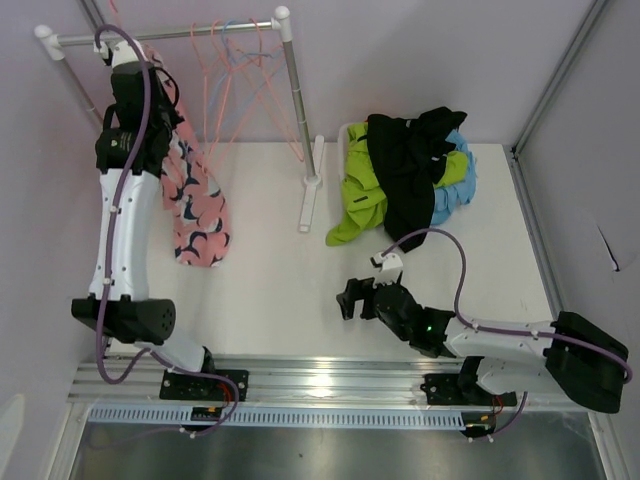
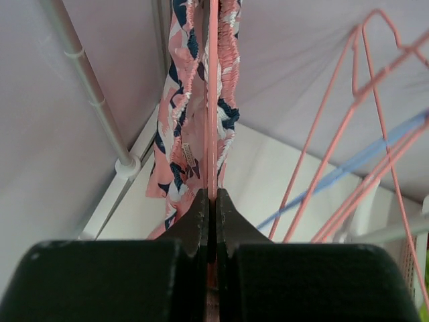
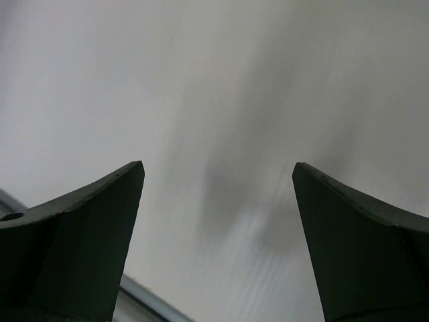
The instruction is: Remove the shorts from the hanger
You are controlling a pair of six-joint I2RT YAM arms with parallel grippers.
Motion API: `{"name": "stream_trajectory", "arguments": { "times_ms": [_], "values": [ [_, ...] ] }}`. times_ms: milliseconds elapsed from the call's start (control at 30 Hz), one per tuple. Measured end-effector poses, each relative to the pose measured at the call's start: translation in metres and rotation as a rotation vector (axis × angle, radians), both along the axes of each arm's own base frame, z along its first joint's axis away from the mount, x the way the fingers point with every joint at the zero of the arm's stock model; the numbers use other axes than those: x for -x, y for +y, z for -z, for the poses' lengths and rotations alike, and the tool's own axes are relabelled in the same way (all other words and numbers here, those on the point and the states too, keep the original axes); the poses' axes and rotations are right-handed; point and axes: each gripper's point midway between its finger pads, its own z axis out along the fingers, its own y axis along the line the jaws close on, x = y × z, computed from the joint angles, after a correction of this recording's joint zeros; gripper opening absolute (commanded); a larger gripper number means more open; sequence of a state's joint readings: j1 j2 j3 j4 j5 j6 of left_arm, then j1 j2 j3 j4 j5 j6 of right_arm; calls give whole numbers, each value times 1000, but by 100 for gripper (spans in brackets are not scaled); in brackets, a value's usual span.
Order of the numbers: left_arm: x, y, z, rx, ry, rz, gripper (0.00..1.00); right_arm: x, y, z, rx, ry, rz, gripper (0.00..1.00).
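Note:
Pink shorts with dark-blue shapes [image 1: 196,210] hang from a pink hanger at the left end of the rack rail [image 1: 170,34]. In the left wrist view the gathered waistband of these shorts [image 2: 179,134] drapes on both sides of the pink hanger wire [image 2: 213,100]. My left gripper [image 2: 212,201] is shut on that wire just below the cloth, and from above it [image 1: 130,62] sits high up by the rail. My right gripper [image 1: 355,298] hovers low over the table, open and empty, with only bare tabletop between its fingers [image 3: 107,221].
A heap of black, lime green and light blue shorts [image 1: 410,175] lies at the back right of the table. Several empty pink and blue hangers [image 1: 235,70] hang on the rail. The rack's right post [image 1: 297,110] stands on a white foot [image 1: 310,200].

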State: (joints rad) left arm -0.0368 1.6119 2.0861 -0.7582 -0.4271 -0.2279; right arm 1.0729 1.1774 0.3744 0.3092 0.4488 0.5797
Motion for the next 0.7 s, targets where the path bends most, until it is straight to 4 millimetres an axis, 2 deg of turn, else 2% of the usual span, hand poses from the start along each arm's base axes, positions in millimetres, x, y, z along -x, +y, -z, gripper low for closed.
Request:
{"name": "stream_trajectory", "arguments": {
  "times_ms": [67,133,300,400,433,467,500,567,700],
  "values": [
    [14,-9,8,6,18,20,0,4,19,-35,-33,-63,-50,99],
    [34,-18,23,20,44,49,0,9,44,-81,-88,-133,-109,100],
    [79,-37,48,89,64,106,0,24,117,-226,-271,-331,-230,100],
    [99,-44,47,130,43,135,0,30,162,-283,-337,-412,-264,99],
    [105,-46,45,144,32,143,0,31,177,-294,-352,-431,-273,99],
    [111,-48,42,157,20,153,0,31,196,-298,-349,-442,-283,99],
    [116,-50,40,167,10,159,0,34,206,-297,-347,-443,-295,99],
    [124,-52,35,183,-6,173,0,34,230,-286,-324,-438,-310,100],
    [137,-55,29,205,-23,195,0,30,271,-249,-258,-412,-332,99]
  ]
}}
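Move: The patterned pink shorts hang on the hanger that the left hand already grips, their middle about 5 cm ahead of that hand, neither left nor right, and 20 below; empty hangers are roughly 10 ahead and 14 to its right, level in height. From the empty right hand, the shorts lie some 38 cm left, 24 ahead and 14 higher; the rail's right foot is about 33 ahead, 13 left and 8 below. Open right hand sweeps some 27 cm left and 25 up towards the shorts; left draws their hanger back. ##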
